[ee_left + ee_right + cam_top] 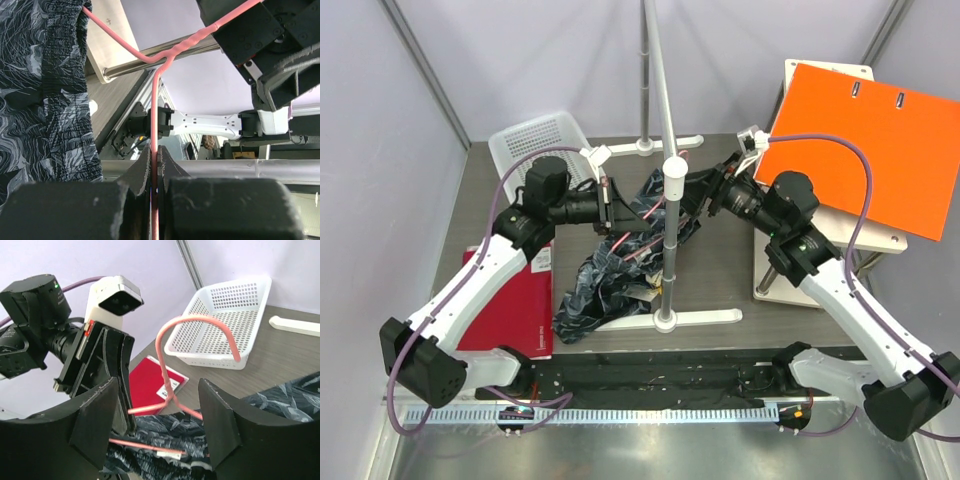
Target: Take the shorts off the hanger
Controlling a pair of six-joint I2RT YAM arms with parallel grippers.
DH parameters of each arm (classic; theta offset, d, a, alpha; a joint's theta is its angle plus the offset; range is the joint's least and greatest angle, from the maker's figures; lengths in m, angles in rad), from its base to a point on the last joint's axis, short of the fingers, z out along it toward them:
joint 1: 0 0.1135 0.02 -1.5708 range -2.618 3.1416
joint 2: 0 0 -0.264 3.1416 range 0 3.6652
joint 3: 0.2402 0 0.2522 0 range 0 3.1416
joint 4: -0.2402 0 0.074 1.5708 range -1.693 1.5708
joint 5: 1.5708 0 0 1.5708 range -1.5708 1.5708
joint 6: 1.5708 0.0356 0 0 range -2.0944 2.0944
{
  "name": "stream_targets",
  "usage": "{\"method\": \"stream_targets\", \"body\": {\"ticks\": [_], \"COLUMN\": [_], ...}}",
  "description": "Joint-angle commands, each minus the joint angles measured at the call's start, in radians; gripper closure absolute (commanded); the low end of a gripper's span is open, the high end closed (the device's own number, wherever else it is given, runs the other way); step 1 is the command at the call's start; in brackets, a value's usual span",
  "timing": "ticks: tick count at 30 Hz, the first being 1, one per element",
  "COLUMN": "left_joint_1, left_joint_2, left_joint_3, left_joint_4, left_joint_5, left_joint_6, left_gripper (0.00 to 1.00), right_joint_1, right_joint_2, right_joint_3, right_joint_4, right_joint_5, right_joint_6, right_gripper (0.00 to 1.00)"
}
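Observation:
The dark leaf-print shorts (600, 285) hang from the pink hanger (635, 245) and trail onto the table beside the rail stand. My left gripper (155, 165) is shut on the hanger's wire (155, 100), which runs up between its jaws; the shorts (45, 100) hang just left of it. My right gripper (160, 425) faces it from the other side, open, with the hanger's twisted neck (167, 390) between its fingers (217, 420) and touching neither. The hook (200, 320) curves free above, and the shorts (280, 400) lie below with a paper tag showing.
A grey rail pole (665, 90) on a white-footed stand (670, 240) crosses the middle of the table. A white basket (535, 140) sits at the back left, a red book (515, 300) at the left, and an orange folder (865, 140) on a board at the right.

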State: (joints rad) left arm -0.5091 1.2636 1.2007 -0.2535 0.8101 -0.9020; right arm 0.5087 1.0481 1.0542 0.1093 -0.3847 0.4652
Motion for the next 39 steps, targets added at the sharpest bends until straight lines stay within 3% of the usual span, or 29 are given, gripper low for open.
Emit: {"method": "stream_targets", "body": {"ticks": [1, 8, 11, 15, 16, 18, 19, 20, 23, 26, 34, 39], "left_joint_1": [-0.028, -0.063, -0.065, -0.066, -0.066, -0.066, -0.066, -0.066, -0.068, -0.068, -0.068, -0.068], "left_joint_2": [-0.027, -0.03, -0.038, -0.049, -0.049, -0.052, -0.058, -0.078, -0.128, -0.207, -0.389, -0.469], "left_joint_3": [0.02, 0.034, 0.03, 0.065, 0.083, 0.14, 0.154, 0.164, 0.181, 0.217, 0.292, 0.191], "left_joint_4": [0.048, 0.048, 0.045, -0.041, -0.122, -0.222, -0.292, -0.308, -0.334, -0.412, -0.633, -0.607], "left_joint_5": [0.006, 0.0, -0.008, -0.057, -0.081, -0.176, -0.198, -0.233, -0.264, -0.347, -0.578, -0.571], "left_joint_6": [0.011, 0.012, 0.014, 0.069, 0.096, 0.173, 0.193, 0.218, 0.23, 0.252, 0.252, 0.164], "left_gripper": [1.0, 1.0, 1.0, 1.0, 0.99, 0.9, 0.83, 0.7, 0.5, 0.42, 0.43, 0.44], "right_joint_1": [0.008, 0.08, 0.1, 0.114, 0.117, 0.116, 0.117, 0.119, 0.123, 0.126, 0.149, 0.172], "right_joint_2": [0.035, 0.075, 0.075, 0.052, 0.047, 0.041, 0.04, 0.039, 0.047, 0.044, 0.108, 0.168], "right_joint_3": [0.01, 0.043, 0.036, 0.01, 0.006, 0.0, 0.001, 0.01, 0.041, 0.064, 0.217, 0.283], "right_joint_4": [0.122, 0.024, -0.002, -0.011, -0.013, -0.011, -0.013, -0.019, -0.074, -0.143, -0.362, -0.427], "right_joint_5": [-0.037, 0.044, 0.089, 0.197, 0.22, 0.243, 0.245, 0.248, 0.28, 0.334, 0.556, 0.659], "right_joint_6": [0.052, -0.016, -0.019, -0.002, 0.004, 0.013, 0.013, 0.013, 0.007, 0.001, 0.052, 0.115], "right_gripper": [0.31, 0.41, 0.56, 0.99, 0.99, 0.99, 0.99, 0.99, 0.99, 0.99, 0.99, 0.99]}}
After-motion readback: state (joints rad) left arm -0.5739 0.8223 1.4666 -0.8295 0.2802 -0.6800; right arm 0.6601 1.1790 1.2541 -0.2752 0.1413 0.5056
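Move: The hanger's neck, just below its hook, lies about 4 cm to the left of the open right hand, 2 cm ahead and 4 cm below. From the left hand, already shut on one shoulder of the hanger, it is some 7 cm forward and 6 cm to the right, 2 cm higher. The shorts hang about 2 cm behind the left hand, 4 cm to its left and 17 cm below; the rack post stands 2 cm behind it and 4 cm to its right. The hanger passes from left hand to right: the left first keeps its pinch and eases it back and right about 2 cm, while the right slips left and down, closes on the stem below the hook, sinks to about 7 cm below its start, then comes partly up and forward, turning some 20 degrees clockwise. The left opens, lets go and withdraws left, up and back. ##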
